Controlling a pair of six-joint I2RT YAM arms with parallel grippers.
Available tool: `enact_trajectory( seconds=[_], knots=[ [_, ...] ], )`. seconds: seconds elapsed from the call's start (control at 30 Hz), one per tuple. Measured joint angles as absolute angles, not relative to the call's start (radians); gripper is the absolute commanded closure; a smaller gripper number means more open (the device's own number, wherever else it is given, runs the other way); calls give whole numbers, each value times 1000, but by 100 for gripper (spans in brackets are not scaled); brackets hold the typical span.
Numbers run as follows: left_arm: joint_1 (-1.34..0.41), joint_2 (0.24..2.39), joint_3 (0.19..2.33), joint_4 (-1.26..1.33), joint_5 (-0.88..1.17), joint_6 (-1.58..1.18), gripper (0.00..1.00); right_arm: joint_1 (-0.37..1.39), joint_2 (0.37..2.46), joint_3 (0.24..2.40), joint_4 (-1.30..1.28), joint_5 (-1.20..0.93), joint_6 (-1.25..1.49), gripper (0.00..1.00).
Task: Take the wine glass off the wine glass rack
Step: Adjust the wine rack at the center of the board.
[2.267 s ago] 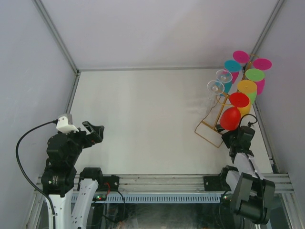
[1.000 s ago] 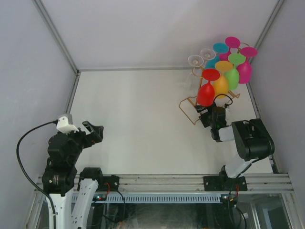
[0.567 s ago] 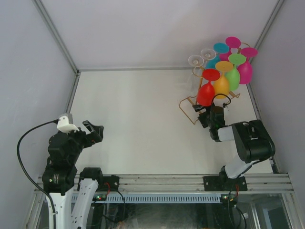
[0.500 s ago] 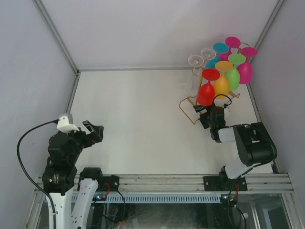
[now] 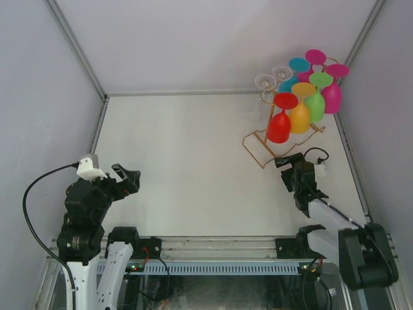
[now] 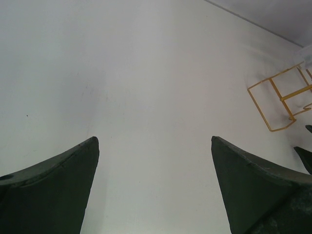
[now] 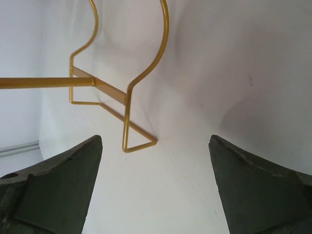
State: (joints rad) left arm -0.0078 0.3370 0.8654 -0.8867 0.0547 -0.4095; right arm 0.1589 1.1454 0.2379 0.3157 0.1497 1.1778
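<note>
The gold wire wine glass rack (image 5: 263, 146) stands at the back right of the table, and several wine glasses hang bowl-down from its arms. A red wine glass (image 5: 279, 126) hangs nearest the front, with orange (image 5: 299, 115), green (image 5: 315, 104) and magenta (image 5: 332, 97) ones beside it. My right gripper (image 5: 292, 162) is open, just in front of the rack's base and apart from it. In the right wrist view the rack's base corner (image 7: 140, 142) lies ahead of the empty right gripper (image 7: 155, 139). My left gripper (image 5: 131, 177) hangs open and empty at the near left.
White walls enclose the table; the right wall rail (image 5: 352, 158) runs close behind the rack. In the left wrist view, the open left gripper (image 6: 154, 139) faces bare table, with the rack base (image 6: 273, 103) far to the right.
My right gripper has drawn back from the rack's base towards the near edge, and its jaws have spread wider. The rack, glasses and left arm have not moved in the last second.
</note>
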Motion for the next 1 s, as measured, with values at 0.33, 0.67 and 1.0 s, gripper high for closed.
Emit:
enact_trajectory(
  seconds=[0.33,0.67,1.0],
  knots=[
    [-8,334,865,-885,60,-431,0,107,515,346,-247,287,1123,10],
    [-8,334,865,-883,56,-438,0,-14,410,732,-516,205,962,11],
    [-8,320,865,-885,6,-464,0,-40,550,1051,-577,3,871,18]
  ],
)
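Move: The wine glass rack, standing slantwise with its glasses hung upside down, has its middle about 13 cm ahead of the right hand, neither left nor right, and some 12 cm higher. The red glass hangs roughly 11 cm ahead, 6 cm left and 16 cm above; the yellow one 16 cm straight ahead at that same height. From the left hand the rack's middle lies around 56 cm right, 27 cm ahead and 9 cm below. Leave the rack standing and lift the open right gripper, already clear of it, about 33 cm straight up off the table, drawing back some 8 cm from the rack's base on the way. Let it swing right by up to 7 cm, then ease back left, while the wrist tips the fingers up some 30 degrees until they point nearly level. Keep the fingers wide open. ##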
